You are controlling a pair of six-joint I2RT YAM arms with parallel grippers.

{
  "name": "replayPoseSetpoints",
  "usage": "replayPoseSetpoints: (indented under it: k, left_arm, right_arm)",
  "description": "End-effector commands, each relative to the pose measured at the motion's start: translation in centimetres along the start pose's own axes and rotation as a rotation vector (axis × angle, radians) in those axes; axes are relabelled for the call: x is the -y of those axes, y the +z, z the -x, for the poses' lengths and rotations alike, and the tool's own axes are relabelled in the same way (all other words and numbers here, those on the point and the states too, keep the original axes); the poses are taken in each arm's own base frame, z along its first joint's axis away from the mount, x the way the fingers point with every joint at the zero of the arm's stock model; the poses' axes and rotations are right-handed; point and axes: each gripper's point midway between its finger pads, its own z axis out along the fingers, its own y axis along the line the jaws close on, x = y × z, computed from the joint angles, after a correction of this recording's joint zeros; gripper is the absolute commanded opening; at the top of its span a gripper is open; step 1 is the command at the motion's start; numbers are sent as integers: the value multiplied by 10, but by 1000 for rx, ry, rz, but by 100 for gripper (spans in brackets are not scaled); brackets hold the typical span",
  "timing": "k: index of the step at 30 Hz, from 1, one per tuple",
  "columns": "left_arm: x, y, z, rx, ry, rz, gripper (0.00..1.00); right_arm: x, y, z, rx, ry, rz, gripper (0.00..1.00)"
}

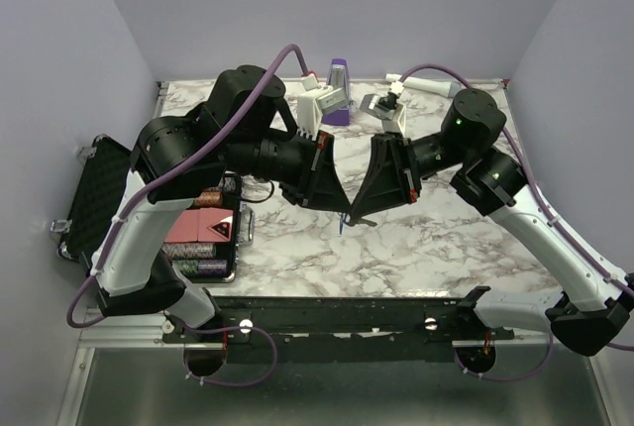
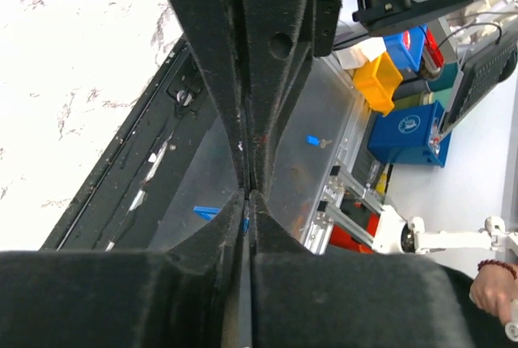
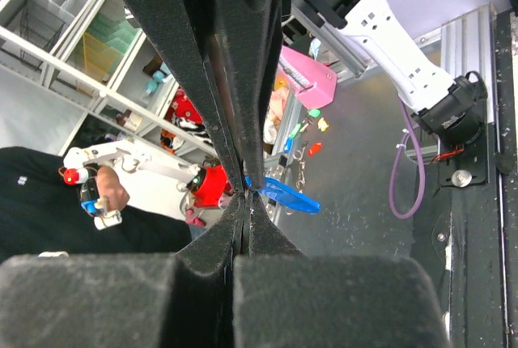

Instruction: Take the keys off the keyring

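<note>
My two grippers meet tip to tip above the middle of the marble table (image 1: 446, 248). The left gripper (image 1: 339, 210) is shut, and a sliver of the blue key head (image 2: 244, 222) shows between its jaws. The right gripper (image 1: 356, 216) is shut tight against it. In the right wrist view the blue oblong key head (image 3: 287, 194) sticks out sideways from where the fingertips meet. A blue speck of the key (image 1: 343, 225) hangs below the tips. A metal key shows below the fingertips.
A purple metronome-shaped block (image 1: 339, 89), a white holder (image 1: 319, 107), a grey-white fixture (image 1: 384, 109) and a white cylinder (image 1: 428, 79) stand at the back. An open black case (image 1: 94, 188) and a tray of poker chips (image 1: 203, 240) lie at the left.
</note>
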Motion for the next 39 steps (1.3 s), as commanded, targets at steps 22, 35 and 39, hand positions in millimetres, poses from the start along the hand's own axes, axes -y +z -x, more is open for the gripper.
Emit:
replayPoseSetpoints:
  k: [22, 35, 39]
  left_arm:
    - [-20, -70, 52, 539, -66, 87, 78]
    - [-94, -93, 50, 570, 21, 321, 80]
    - [-106, -97, 72, 561, 18, 291, 78]
  right_arm:
    - [30, 6, 26, 168, -53, -132, 1]
    - [157, 27, 48, 236, 209, -318, 1]
    - [180, 35, 56, 228, 301, -330, 1]
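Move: The keyring's blue tag sits between my two hands, about 1 cm behind and 1 cm below both fingertip points, and 1 cm to the left. A grey key sticks out roughly 3 cm to the right of my left hand and 1 cm back, also 1 cm lower. From that hand, the open case lies on the table about 30 cm left, 9 cm ahead and 43 cm down; the purple metronome is some 35 cm ahead, 1 cm left and 39 cm down. I spread my left fingers wide, let go at the keyring and draw my left hand off, about 11 cm left and 10 cm forward, turning some 35 degrees counter-clockwise. My right hand stays shut on the blue tag; it eases forward, then sweeps faster forward, down and left over the table, about 12 cm forward and 9 down, with a clockwise turn of about 20 degrees. ##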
